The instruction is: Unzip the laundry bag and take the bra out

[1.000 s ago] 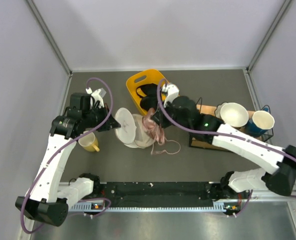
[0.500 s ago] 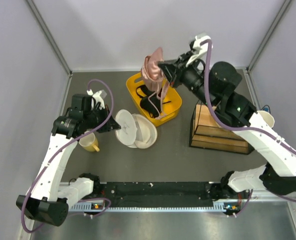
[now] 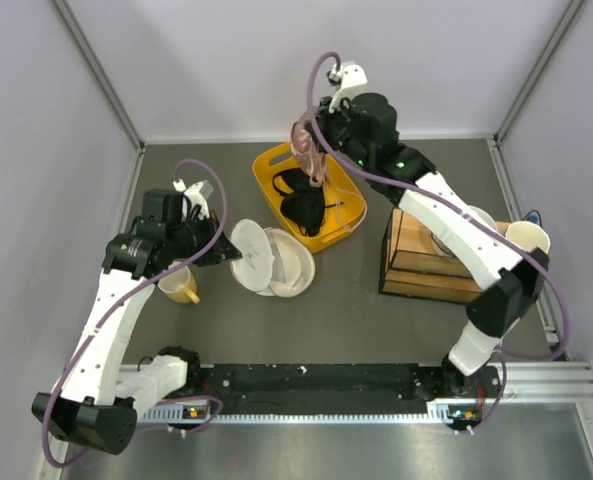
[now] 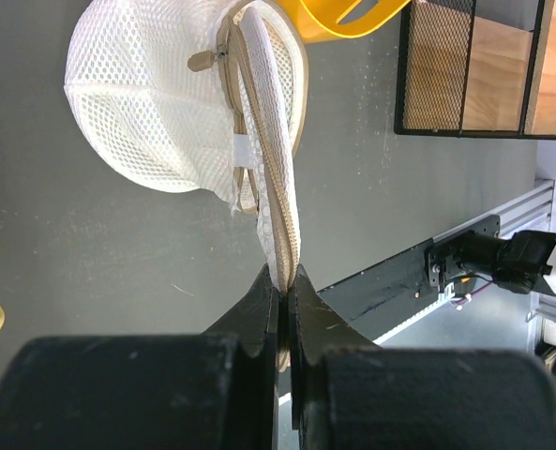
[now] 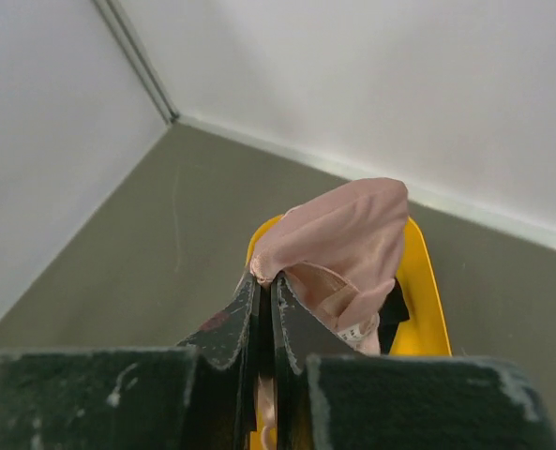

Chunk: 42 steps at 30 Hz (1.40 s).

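Observation:
The white mesh laundry bag (image 3: 269, 260) lies on the grey table, its tan zip rim open; it also shows in the left wrist view (image 4: 165, 103). My left gripper (image 3: 219, 252) is shut on the bag's zip rim (image 4: 282, 234) at its left edge. My right gripper (image 3: 314, 138) is shut on the pink bra (image 3: 307, 150) and holds it up above the yellow tub (image 3: 276, 160). In the right wrist view the bra (image 5: 338, 248) hangs from my shut fingers (image 5: 287, 323) over the tub (image 5: 418, 300).
The yellow tub holds black garments (image 3: 301, 200). A yellow mug (image 3: 179, 285) stands by the left arm. A wooden crate (image 3: 431, 262) with a white bowl (image 3: 473, 217) and a blue cup (image 3: 528, 237) is at the right.
My right gripper pulled the bra out of the bag, lifted it high and back, and now has lowered it over the yellow tub. The left gripper and bag stayed put.

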{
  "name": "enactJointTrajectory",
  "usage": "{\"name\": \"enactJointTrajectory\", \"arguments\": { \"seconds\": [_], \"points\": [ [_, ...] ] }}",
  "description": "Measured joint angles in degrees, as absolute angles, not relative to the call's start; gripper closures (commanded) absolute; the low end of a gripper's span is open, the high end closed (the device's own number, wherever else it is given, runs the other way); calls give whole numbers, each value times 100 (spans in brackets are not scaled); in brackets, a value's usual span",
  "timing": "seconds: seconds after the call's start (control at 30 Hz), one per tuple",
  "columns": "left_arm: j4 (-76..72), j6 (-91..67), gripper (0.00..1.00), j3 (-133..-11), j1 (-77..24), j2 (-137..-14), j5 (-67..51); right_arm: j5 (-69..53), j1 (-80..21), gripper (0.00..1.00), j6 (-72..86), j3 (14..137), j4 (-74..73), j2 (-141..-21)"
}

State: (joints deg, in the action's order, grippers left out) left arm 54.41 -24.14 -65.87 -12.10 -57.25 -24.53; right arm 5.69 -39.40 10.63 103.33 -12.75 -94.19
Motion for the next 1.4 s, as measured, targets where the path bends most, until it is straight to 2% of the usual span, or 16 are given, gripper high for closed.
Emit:
{"name": "enactJointTrajectory", "arguments": {
  "seconds": [0.03, 0.07, 0.1, 0.17, 0.2, 0.43, 0.6, 0.83, 1.13, 1.23, 1.27, 1.37, 1.4],
  "points": [
    [5441, -2414, 100, -6587, -1210, -5725, -2453, 550, -3892, 68, 1081, 10363, -1354, -9585],
    [5439, -2418, 100, -6587, -1210, -5725, -2453, 539, -3857, 49, 1138, 10447, -1485, -9760],
    [5439, -2429, 100, -6587, -1210, -5725, -2453, 519, -3830, 38, 1157, 10597, -1658, -9983],
    [5430, -2440, 100, -6587, -1210, -5725, -2453, 462, -3806, 25, 1208, 10881, -1894, -10379],
    [5422, -2447, 100, -6587, -1210, -5725, -2451, 454, -3806, 22, 1236, 10923, -1979, -10475],
    [5411, -2456, 100, -6587, -1208, -5728, -2353, 475, -3806, 19, 1269, 10906, -2381, -10381],
    [5502, -2451, 100, -6696, -1164, -5850, -2145, 578, -3806, 15, 1299, 10335, -2364, -9612],
    [5937, -2410, 100, -7599, -572, -6246, -1483, 858, -3806, 13, 1435, 9083, -2344, -8527],
    [5889, -2515, 100, -8847, -36, -6829, -419, 991, -3806, 11, 1662, 7942, -2493, -8058],
    [5802, -2674, 100, -8827, 191, -7081, 38, 1061, -3806, 6, 1708, 7734, -2569, -7889],
    [5776, -2724, 100, -8777, 255, -7105, 161, 1096, -3806, 2, 1719, 7693, -2602, -7832],
    [5658, -2954, 33, -8403, 526, -7063, 528, 1245, -3806, 1, 1813, 7531, -2635, -7590],
    [5662, -2969, 17, -8322, 602, -7061, 613, 1299, -3806, 1, 1841, 7476, -2648, -7505]
  ]
}}
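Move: The right hand, holding the pink bra high up, has the orange bin about 4 cm ahead, level sideways and roughly 34 cm below; the black bra lies in it about 1 cm back and 1 cm left of its middle, and the laundry bag is 11 cm back, 5 left. For the left hand, gripping the bag's lid, the free spot lies 18 cm ahead, 16 left, some 20 below; the bag's body is 8 ahead, 8 right, the mug 3 ahead, 17 left, the bin 23 ahead, 14 right. The right hand opens at once to let the pink bra go while dipping about 10 cm and a little forward over the bin, then draws back and to the right, first rising slightly, then sinking again, wide open and tipped about 20 degrees further down. After a short hold the left hand, still pinching the lid, swings the bag some 17 cm left and 10 forward, up about 7 cm over an arc and down again, past the mug to the free spot beyond it, turning roughly 45 degrees counter-clockwise as its fingers start to open only at the end. ##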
